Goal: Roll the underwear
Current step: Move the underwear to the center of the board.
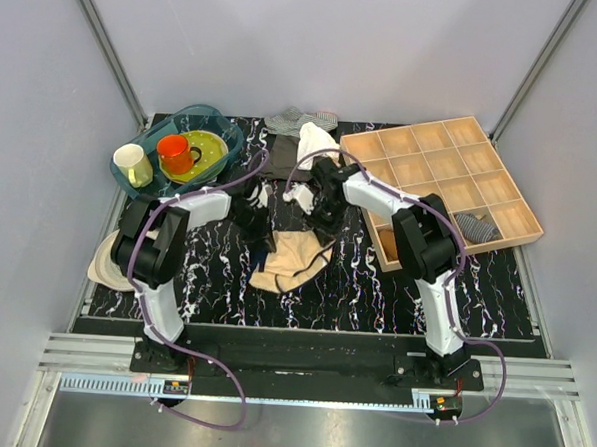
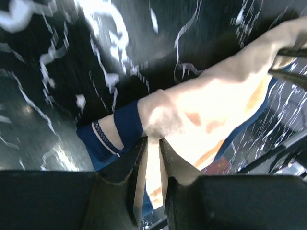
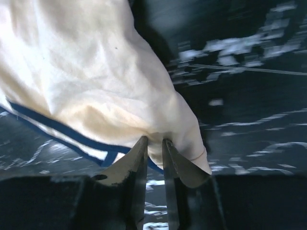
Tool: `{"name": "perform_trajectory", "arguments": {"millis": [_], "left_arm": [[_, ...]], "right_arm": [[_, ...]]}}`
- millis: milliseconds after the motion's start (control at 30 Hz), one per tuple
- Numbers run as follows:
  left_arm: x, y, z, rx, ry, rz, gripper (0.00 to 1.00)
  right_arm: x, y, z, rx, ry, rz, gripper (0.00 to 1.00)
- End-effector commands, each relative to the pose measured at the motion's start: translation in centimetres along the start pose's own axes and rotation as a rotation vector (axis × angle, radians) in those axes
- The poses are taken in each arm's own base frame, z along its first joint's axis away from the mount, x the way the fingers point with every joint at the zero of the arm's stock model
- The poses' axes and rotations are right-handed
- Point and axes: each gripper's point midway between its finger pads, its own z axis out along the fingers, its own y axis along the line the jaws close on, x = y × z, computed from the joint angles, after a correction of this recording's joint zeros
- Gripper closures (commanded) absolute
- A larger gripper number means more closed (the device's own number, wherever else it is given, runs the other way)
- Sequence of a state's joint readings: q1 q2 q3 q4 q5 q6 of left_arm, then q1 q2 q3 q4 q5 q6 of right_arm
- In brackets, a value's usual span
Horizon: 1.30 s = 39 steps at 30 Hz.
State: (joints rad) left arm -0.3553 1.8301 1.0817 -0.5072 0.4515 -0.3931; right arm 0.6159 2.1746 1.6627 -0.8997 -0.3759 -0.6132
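Observation:
The underwear is pale beige fabric with dark edging, hanging between my two grippers over the black marbled table. My left gripper is shut on one top corner of it; in the left wrist view its fingertips pinch the beige cloth beside a dark band. My right gripper is shut on the other corner; in the right wrist view its tips clamp a fold of the cloth. The lower part of the cloth rests on the table.
A wooden compartment tray stands at the right, with a grey item in one cell. A teal bin with cups and a plate is at the back left. White and grey cloths lie at the back. A pale object sits at the left edge.

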Motion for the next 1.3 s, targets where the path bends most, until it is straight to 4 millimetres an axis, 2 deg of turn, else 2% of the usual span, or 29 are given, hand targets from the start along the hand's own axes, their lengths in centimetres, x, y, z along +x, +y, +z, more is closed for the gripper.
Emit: {"name": "perform_trajectory", "arguments": {"millis": [0, 33, 133, 200, 233, 267, 333, 367, 433, 467, 500, 567, 600, 667, 700, 767, 800, 833, 867, 900, 933, 967, 1000, 1100, 1133, 1267], "left_arm": [[-5.1, 0.5, 0.6, -0.034, -0.111, 0.008, 0.76], [-5.5, 0.6, 1.0, -0.041, -0.111, 0.005, 0.76], [-7.7, -0.4, 0.4, -0.017, -0.175, 0.018, 0.76], [-8.6, -1.0, -0.3, -0.006, -0.210, 0.028, 0.74], [-9.0, -1.2, -0.8, -0.001, -0.234, 0.035, 0.74], [-9.6, -1.9, -2.0, 0.012, -0.271, 0.054, 0.73], [-9.9, -2.1, -3.3, 0.005, -0.318, 0.070, 0.71], [-10.3, -2.9, -5.2, 0.020, -0.367, 0.101, 0.71], [-10.1, -3.1, -6.8, 0.027, -0.413, 0.125, 0.70], [-10.2, -3.2, -7.7, 0.031, -0.439, 0.158, 0.70], [-9.7, -3.4, -9.5, 0.036, -0.486, 0.184, 0.70], [-9.6, -3.7, -11.5, 0.040, -0.549, 0.263, 0.70], [-9.5, -4.2, -14.2, 0.031, -0.627, 0.299, 0.69], [-8.5, -3.7, -15.5, 0.017, -0.668, 0.367, 0.69], [-8.1, -3.9, -17.9, 0.009, -0.737, 0.384, 0.68], [-7.0, -3.1, -18.7, -0.007, -0.784, 0.410, 0.61], [-6.6, -2.7, -19.4, -0.019, -0.808, 0.421, 0.59], [-5.9, -3.0, -21.0, -0.028, -0.863, 0.441, 0.50], [-5.3, -2.2, -20.8, -0.049, -0.869, 0.439, 0.37], [-5.0, -1.5, -21.4, -0.086, -0.904, 0.422, 0.27], [-4.5, -1.5, -22.5, -0.102, -0.949, 0.421, 0.16], [-3.9, -0.8, -22.2, -0.121, -0.950, 0.425, 0.01], [-3.4, -0.8, -22.3, -0.122, -0.954, 0.446, 0.01], [-2.0, -0.6, -22.6, -0.135, -0.964, 0.510, 0.01], [-1.8, -0.6, -22.8, -0.143, -0.973, 0.526, 0.01], [-1.4, -0.2, -24.0, -0.184, -1.025, 0.531, 0.01]], "right_arm": [[0.0, -8.8, -0.4, 0.216, 0.012, -0.039, 0.72], [0.1, -9.6, 0.0, 0.221, 0.021, -0.040, 0.71], [-1.3, -11.8, -1.1, 0.264, -0.001, -0.075, 0.70], [-1.4, -11.9, -1.1, 0.249, 0.000, -0.103, 0.69], [-2.0, -12.0, -1.7, 0.257, -0.015, -0.114, 0.68], [-2.2, -11.5, -1.8, 0.234, -0.023, -0.133, 0.68], [-3.3, -11.0, -3.2, 0.234, -0.065, -0.154, 0.66], [-3.7, -10.2, -3.7, 0.208, -0.085, -0.175, 0.64], [-4.6, -9.2, -5.6, 0.203, -0.127, -0.202, 0.59], [-4.8, -8.3, -6.1, 0.170, -0.141, -0.217, 0.57], [-5.3, -7.6, -7.5, 0.171, -0.166, -0.237, 0.53], [-5.5, -6.0, -8.4, 0.124, -0.194, -0.259, 0.51], [-6.0, -5.0, -9.8, 0.121, -0.222, -0.282, 0.49], [-6.1, -2.8, -10.1, 0.064, -0.245, -0.324, 0.45], [-6.4, -1.7, -11.2, 0.062, -0.268, -0.357, 0.43], [-6.0, 0.4, -10.4, 0.018, -0.272, -0.438, 0.36], [-6.5, 1.9, -10.9, 0.014, -0.290, -0.496, 0.34], [-5.9, 3.0, -9.6, -0.024, -0.299, -0.561, 0.29], [-5.8, 3.9, -9.2, -0.042, -0.313, -0.610, 0.20], [-6.0, 5.5, -8.9, -0.064, -0.331, -0.684, 0.16], [-5.4, 6.4, -7.6, -0.095, -0.348, -0.776, 0.13], [-5.4, 7.1, -6.8, -0.104, -0.350, -0.810, 0.09], [-5.6, 8.1, -5.9, -0.111, -0.345, -0.847, 0.09], [-6.5, 7.9, -3.4, -0.064, -0.315, -0.831, 0.09], [-7.6, 7.5, -2.9, -0.016, -0.322, -0.818, 0.09], [-9.2, 6.1, -1.2, 0.073, -0.310, -0.763, 0.09]]}}
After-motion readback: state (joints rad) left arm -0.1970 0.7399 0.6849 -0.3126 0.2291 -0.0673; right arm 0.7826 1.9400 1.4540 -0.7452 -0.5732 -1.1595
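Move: Both hands already pinch the underwear's far edge just above the board. Its middle lies about 5 cm to the right of the left hand and 4 cm back, and about 7 cm to the left of the right hand and 4 cm back. The grey cloth is some 21 cm ahead of the left hand and 2 cm to its right; the wooden organizer's middle is roughly 14 cm ahead of the right hand and 23 cm to its right. Forward and level over the board, both hands drag the still-pinched underwear towards the middle, the left about 7 cm, the right about 11. Both then let go and lift: the left high, back and to its left, fingers tilting up and opening wide. The right opens, rises, swings some 17 cm back and leftwards while turning counter-clockwise, then sinks towards the underwear's near edge. ##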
